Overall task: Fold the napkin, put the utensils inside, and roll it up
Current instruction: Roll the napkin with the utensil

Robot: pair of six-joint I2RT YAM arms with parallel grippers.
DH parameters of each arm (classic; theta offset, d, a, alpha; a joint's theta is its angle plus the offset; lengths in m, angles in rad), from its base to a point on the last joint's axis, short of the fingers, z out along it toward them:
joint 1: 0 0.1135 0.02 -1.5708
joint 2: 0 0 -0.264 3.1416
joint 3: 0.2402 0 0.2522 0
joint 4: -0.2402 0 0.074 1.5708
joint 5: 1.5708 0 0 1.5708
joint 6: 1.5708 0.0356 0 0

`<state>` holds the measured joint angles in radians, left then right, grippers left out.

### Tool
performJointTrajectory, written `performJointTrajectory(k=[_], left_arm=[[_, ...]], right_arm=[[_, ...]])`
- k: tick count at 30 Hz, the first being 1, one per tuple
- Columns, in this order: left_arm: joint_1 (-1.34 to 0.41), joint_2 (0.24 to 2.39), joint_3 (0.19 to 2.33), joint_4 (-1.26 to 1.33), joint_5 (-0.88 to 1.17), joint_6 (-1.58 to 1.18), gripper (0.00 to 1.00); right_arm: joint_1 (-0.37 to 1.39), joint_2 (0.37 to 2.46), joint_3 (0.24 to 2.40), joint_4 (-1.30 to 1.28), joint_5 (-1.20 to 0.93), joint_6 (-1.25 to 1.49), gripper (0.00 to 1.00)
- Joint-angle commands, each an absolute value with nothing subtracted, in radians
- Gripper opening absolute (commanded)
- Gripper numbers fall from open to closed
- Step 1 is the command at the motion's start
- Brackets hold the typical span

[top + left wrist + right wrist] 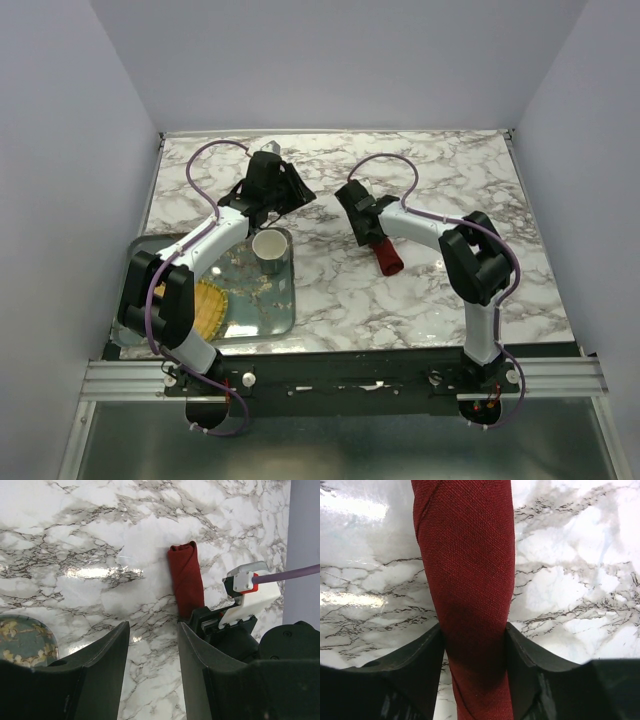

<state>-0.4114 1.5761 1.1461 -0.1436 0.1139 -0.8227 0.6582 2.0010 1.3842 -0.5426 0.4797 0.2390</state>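
The napkin (389, 256), dark red, lies rolled into a tight tube on the marble table, right of centre. My right gripper (374, 238) is at the roll's far end. In the right wrist view its two black fingers stand on both sides of the napkin (465, 555), and the right gripper (473, 635) is closing on it. My left gripper (292, 190) hovers over bare marble at the back left, open and empty (152, 630). Its camera sees the napkin (186, 580) roll with the right gripper (212, 622) at one end. The utensils are hidden.
A glass tray (285, 310) sits at the front left beside the left arm, with a pale cup (269, 248) at its far end and a yellow woven mat (208, 308) in it. The tray's corner (20, 640) shows in the left wrist view.
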Motion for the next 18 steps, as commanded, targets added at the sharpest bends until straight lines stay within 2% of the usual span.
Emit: performJointTrajectory(k=[1, 5, 7, 10, 14, 18], left_arm=[[-0.405, 1.559, 1.141, -0.127, 0.124, -0.818, 0.52], [-0.407, 1.575, 1.14, -0.121, 0.132, -0.818, 0.52], [-0.408, 1.586, 1.143, -0.117, 0.158, -0.816, 0.52], [-0.417, 1.624, 1.152, -0.104, 0.213, -0.819, 0.52], [-0.462, 1.675, 1.169, -0.089, 0.239, -0.821, 0.52], [-0.531, 1.724, 1.198, -0.09, 0.253, -0.824, 0.51]], right_arm=[[0.657, 2.029, 1.336, -0.597, 0.45, 0.261, 0.54], [0.635, 2.013, 1.327, -0.583, 0.405, 0.261, 0.49], [0.623, 1.996, 1.322, -0.571, 0.367, 0.256, 0.42], [0.595, 1.965, 1.302, -0.534, 0.263, 0.241, 0.39], [0.525, 1.962, 1.295, -0.497, -0.043, 0.218, 0.36], [0.471, 1.971, 1.292, -0.48, -0.23, 0.209, 0.34]])
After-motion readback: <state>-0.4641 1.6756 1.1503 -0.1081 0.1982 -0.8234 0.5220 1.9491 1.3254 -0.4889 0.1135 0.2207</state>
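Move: The right hand's open fingers already straddle the napkin roll near its middle, so the roll lies straight between them, level with the pads. From that hand the mug stands some 22 cm left and 4 cm back, and the tray's middle about 34 cm left and 10 cm back. From the left hand the roll's middle is roughly 13 cm right, 3 cm back and 14 cm down; the mug sits about 9 cm left, 7 cm back and 12 cm lower. Staying almost in place over the roll and sinking under 1 cm, the right hand closes its fingers further and squeezes the roll's sides, while its wrist rolls about 20 degrees, left side rising, so the gripper body leans right. After a pause the left hand moves right and down towards the roll, some 5 cm in all, drifting slightly back, fingers still half open and touching nothing. ##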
